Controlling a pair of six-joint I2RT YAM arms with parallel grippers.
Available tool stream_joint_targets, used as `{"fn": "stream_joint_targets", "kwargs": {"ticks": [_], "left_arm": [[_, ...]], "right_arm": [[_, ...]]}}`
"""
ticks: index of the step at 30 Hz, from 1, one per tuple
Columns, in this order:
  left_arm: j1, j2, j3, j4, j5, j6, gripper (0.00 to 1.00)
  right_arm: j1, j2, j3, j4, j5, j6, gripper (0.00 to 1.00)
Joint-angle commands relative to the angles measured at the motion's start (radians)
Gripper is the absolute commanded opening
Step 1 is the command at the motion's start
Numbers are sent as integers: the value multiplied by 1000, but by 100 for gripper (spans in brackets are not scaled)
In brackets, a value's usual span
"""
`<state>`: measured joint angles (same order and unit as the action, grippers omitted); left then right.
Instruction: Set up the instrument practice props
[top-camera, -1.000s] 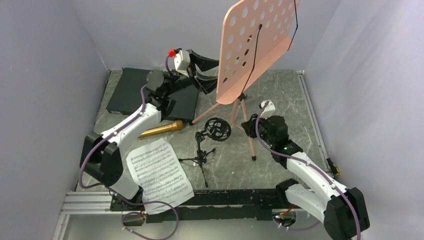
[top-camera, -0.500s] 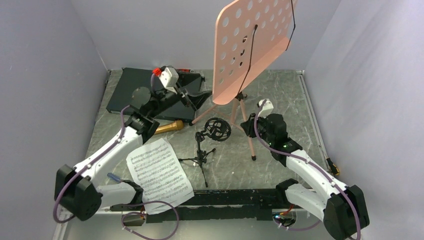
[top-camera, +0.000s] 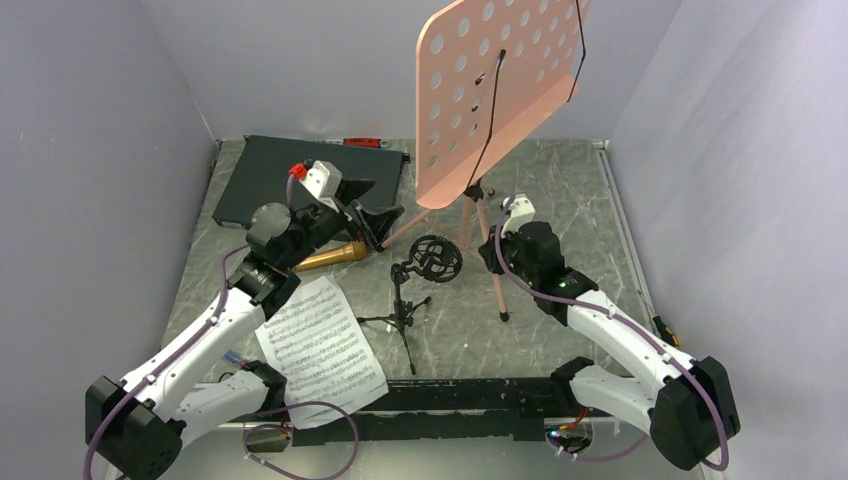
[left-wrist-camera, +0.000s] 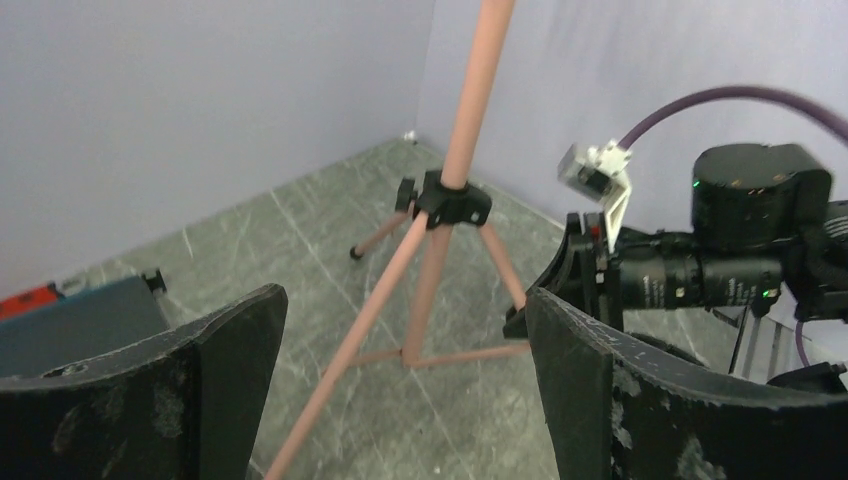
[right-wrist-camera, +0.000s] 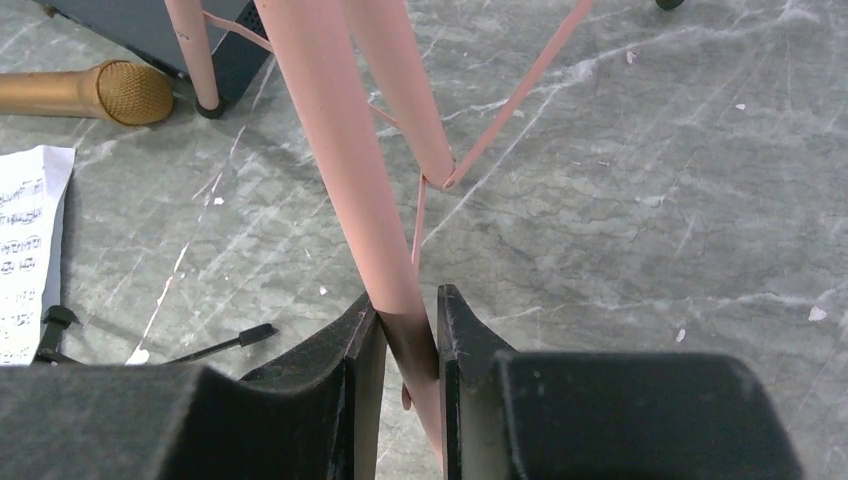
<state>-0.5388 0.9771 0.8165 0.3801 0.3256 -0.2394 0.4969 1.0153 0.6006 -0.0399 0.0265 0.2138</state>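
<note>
The pink perforated music stand (top-camera: 495, 95) stands on its tripod at the middle back, its desk high and tilted. My right gripper (top-camera: 497, 250) is shut on the tripod's near-right leg (right-wrist-camera: 340, 150), which is pinched between the pads (right-wrist-camera: 405, 330). My left gripper (top-camera: 385, 225) hangs open beside the tripod's left leg, and through its wide jaws (left-wrist-camera: 405, 300) I see the pole and hub (left-wrist-camera: 450, 200). The gold microphone (top-camera: 325, 257) lies on the table left of the tripod. A white sheet-music page (top-camera: 320, 340) lies near the left arm's base. The small black mic stand (top-camera: 410, 290) with its ring mount (top-camera: 436, 258) stands in the middle.
A flat black box (top-camera: 270, 180) lies at the back left with a red item (top-camera: 362, 142) behind it. Grey walls close in on three sides. A metal rail (top-camera: 170, 405) runs along the near edge. The right arm's wrist (left-wrist-camera: 740, 270) sits close to the right of the tripod.
My left arm has dropped from the desk's lower edge toward the tripod's left leg, with its jaws spread wider. The desk has swung to the left. The right gripper keeps its hold.
</note>
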Motion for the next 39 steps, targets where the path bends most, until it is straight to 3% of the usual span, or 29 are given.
{"fn": "stream_joint_targets", "kwargs": {"ticks": [1,2,6,18,29,39], "left_arm": [[1,-40,-29,-61,-40,-46,93],[0,-50,-36,-67,-43,-52,93],[1,-73,-59,-85,-45,-61,93],[0,-129,-27,-165,-25,-62,93],[-1,-166,208,-438,108,-160,89],[-15,-134,459,-455,314,-258,94]], "right_arm": [[9,-5,20,-106,20,45,0],[9,-10,21,-107,14,47,0],[10,-21,32,-111,-11,56,20],[10,-37,58,-116,-77,74,61],[9,-79,54,-128,-55,104,77],[9,-67,41,-108,-63,112,80]]}}
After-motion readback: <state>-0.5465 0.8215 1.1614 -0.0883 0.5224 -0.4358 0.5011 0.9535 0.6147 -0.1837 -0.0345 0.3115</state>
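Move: The music stand's near leg is in the right hand's fingers, with its black hub about 8 cm ahead, 5 cm left and 10 cm above. The round black shock mount stands some 10 cm left, level fore and aft and a little lower. From the open, empty left hand, the gripped leg lies about 20 cm right, 1 cm ahead and 22 cm below; the hub is roughly 10 cm ahead, 15 cm right and 10 cm below. The stand's leg is let go: the right fingers spread from nearly shut to wide open while that hand eases back about 2.5 cm, ending with the leg between the open fingers. The open left hand first sinks some 3.5 cm, then withdraws from the stand, back and up, finishing about 10 cm behind and 10 cm above its start while swinging some 15 degrees clockwise. ##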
